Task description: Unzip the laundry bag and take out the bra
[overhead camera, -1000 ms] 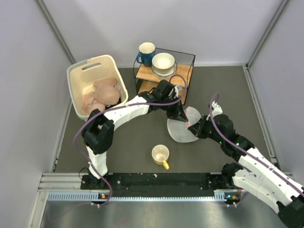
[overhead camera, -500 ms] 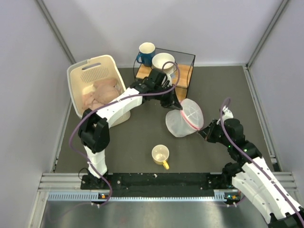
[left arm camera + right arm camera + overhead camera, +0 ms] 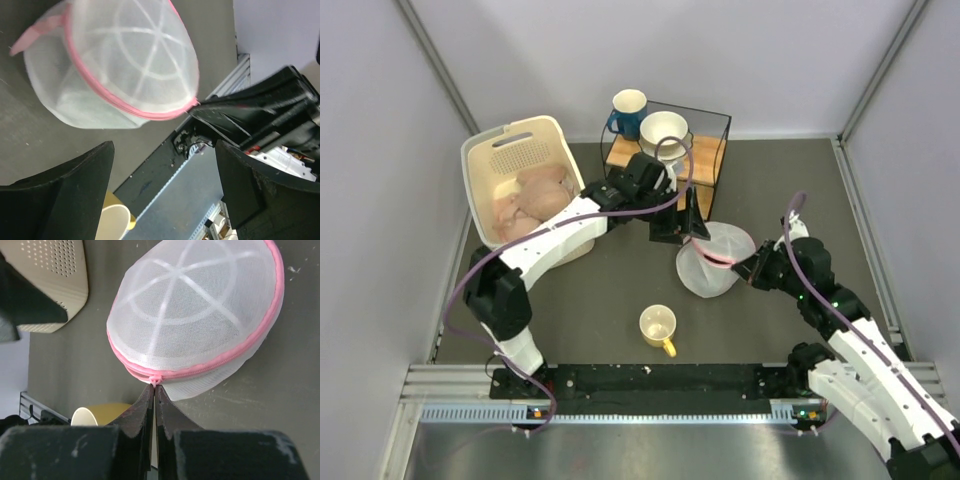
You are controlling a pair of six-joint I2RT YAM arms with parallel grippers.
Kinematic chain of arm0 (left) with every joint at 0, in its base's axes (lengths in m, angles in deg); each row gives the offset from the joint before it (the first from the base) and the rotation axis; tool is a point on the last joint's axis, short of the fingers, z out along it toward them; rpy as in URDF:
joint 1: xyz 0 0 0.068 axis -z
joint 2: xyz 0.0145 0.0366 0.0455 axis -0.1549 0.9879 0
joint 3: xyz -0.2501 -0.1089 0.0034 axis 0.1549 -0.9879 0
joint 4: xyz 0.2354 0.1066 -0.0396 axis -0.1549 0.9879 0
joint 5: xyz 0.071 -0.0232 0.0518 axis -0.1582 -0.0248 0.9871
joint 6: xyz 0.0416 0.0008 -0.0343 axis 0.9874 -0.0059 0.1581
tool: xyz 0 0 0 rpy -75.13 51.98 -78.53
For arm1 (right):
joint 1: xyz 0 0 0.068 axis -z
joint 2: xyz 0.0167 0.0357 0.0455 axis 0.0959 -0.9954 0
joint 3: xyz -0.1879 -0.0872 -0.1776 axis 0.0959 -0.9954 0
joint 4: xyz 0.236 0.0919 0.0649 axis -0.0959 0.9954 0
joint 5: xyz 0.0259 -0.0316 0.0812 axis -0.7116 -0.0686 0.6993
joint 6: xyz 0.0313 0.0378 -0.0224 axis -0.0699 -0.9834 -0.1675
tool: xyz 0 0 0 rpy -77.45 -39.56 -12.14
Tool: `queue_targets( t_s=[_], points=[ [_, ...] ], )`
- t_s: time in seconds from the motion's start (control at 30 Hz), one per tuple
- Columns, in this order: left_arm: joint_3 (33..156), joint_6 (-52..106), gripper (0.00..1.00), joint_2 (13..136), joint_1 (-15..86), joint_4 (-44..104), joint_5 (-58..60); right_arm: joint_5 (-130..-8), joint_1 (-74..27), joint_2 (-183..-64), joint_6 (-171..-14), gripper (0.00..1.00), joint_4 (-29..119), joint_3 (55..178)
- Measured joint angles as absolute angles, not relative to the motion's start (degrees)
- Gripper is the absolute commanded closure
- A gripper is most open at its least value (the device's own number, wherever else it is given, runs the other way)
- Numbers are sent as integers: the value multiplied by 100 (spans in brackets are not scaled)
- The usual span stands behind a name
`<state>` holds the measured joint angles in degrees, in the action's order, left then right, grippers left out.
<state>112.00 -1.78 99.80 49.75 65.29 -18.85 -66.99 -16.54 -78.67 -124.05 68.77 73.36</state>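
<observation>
The laundry bag (image 3: 714,262), a white mesh dome with a pink zip rim, lies on the dark table right of centre. It also shows in the left wrist view (image 3: 115,65) and the right wrist view (image 3: 200,315). My right gripper (image 3: 155,386) is shut on the pink zip pull (image 3: 155,379) at the bag's near right edge (image 3: 750,270). My left gripper (image 3: 686,226) is open and empty, just off the bag's far left side, with its fingers spread wide (image 3: 162,150). The bra does not show; only white mesh is visible.
A yellow mug (image 3: 658,326) stands in front of the bag. A cream slotted basket (image 3: 512,130) with peach cloths is at the back left. A black wire frame (image 3: 705,150) behind the bag holds a white bowl (image 3: 663,132), with a blue mug (image 3: 626,110) beside it.
The left gripper has come off the bag and now stands open beside it. The bag has shifted right. The right gripper drew back to the right and now pinches the zip pull.
</observation>
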Motion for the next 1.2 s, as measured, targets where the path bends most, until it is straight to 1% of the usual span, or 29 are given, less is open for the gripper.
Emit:
queue_targets(
  t_s=[0.13, 0.37, 0.57, 0.6, 0.7, 0.73, 0.83, 0.87, 0.9, 0.93, 0.97, 1.1, 1.2],
  points=[
    [10922, -408, 13, 9652, 5183, 6361, -1889, -6688, -1774, -8094, -12469, 100, 6700, 7334],
    [10671, -998, 12, 9919, 5578, 5834, -1898, -6693, -1877, -8151, -12471, 100, 6621, 7334],
    [10317, -1490, 12, 9980, 5583, 5539, -1892, -6723, -1888, -8116, -12499, 100, 6525, 7266],
    [10269, -1560, 12, 9982, 5583, 5473, -1892, -6730, -1888, -8112, -12504, 100, 6533, 7253],
    [10194, -1715, 18, 10028, 5578, 5327, -1883, -6732, -1888, -8107, -12504, 100, 6525, 7248],
    [10192, -1754, 21, 10076, 5578, 5255, -1868, -6734, -1890, -8103, -12506, 100, 6525, 7248],
    [10192, -1829, 40, 10262, 5581, 5100, -1671, -6734, -1910, -8092, -12499, 100, 6525, 7248],
    [10199, -1831, 62, 10325, 5581, 5086, -1612, -6734, -1912, -8092, -12495, 100, 6527, 7248],
    [10205, -1833, 74, 10384, 5581, 5086, -1553, -6736, -1914, -8090, -12484, 100, 6533, 7248],
    [10227, -1820, 89, 10441, 5581, 5108, -1507, -6749, -1914, -8088, -12460, 100, 6553, 7248],
    [10262, -1756, 100, 10485, 5578, 5135, -1455, -6780, -1914, -8088, -12438, 100, 6592, 7248],
    [10435, -1507, 100, 10487, 5559, 5301, -1389, -6900, -1831, -7943, -12285, 100, 6842, 7174],
    [10575, -1225, 100, 10452, 5425, 5445, -1459, -6929, -1499, -7799, -12156, 100, 7032, 7054]
  ],
)
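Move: The laundry bag hangs from the right fingers, which already hold its zip pull. The bag's left zip edge lies some 4 cm to the right of the open left gripper, 2 cm back and 7 cm lower; from the right hand it is about 7 cm left, 4 cm ahead and slightly lower. From the left hand, the yellow mug stands roughly 16 cm back, 7 cm left, and the shelf about 14 cm ahead, 6 cm left, both lower. Bring the open left gripper back about 4 cm and to the right, then sink roughly 7 cm onto the bag's left zip edge, tilting the wrist some 10 degrees and easing forward again; shut the fingers to pinch the edge and lift slightly. Keep the right fingers shut on the zip pull, almost still until the left closes, then draw it right and down. ##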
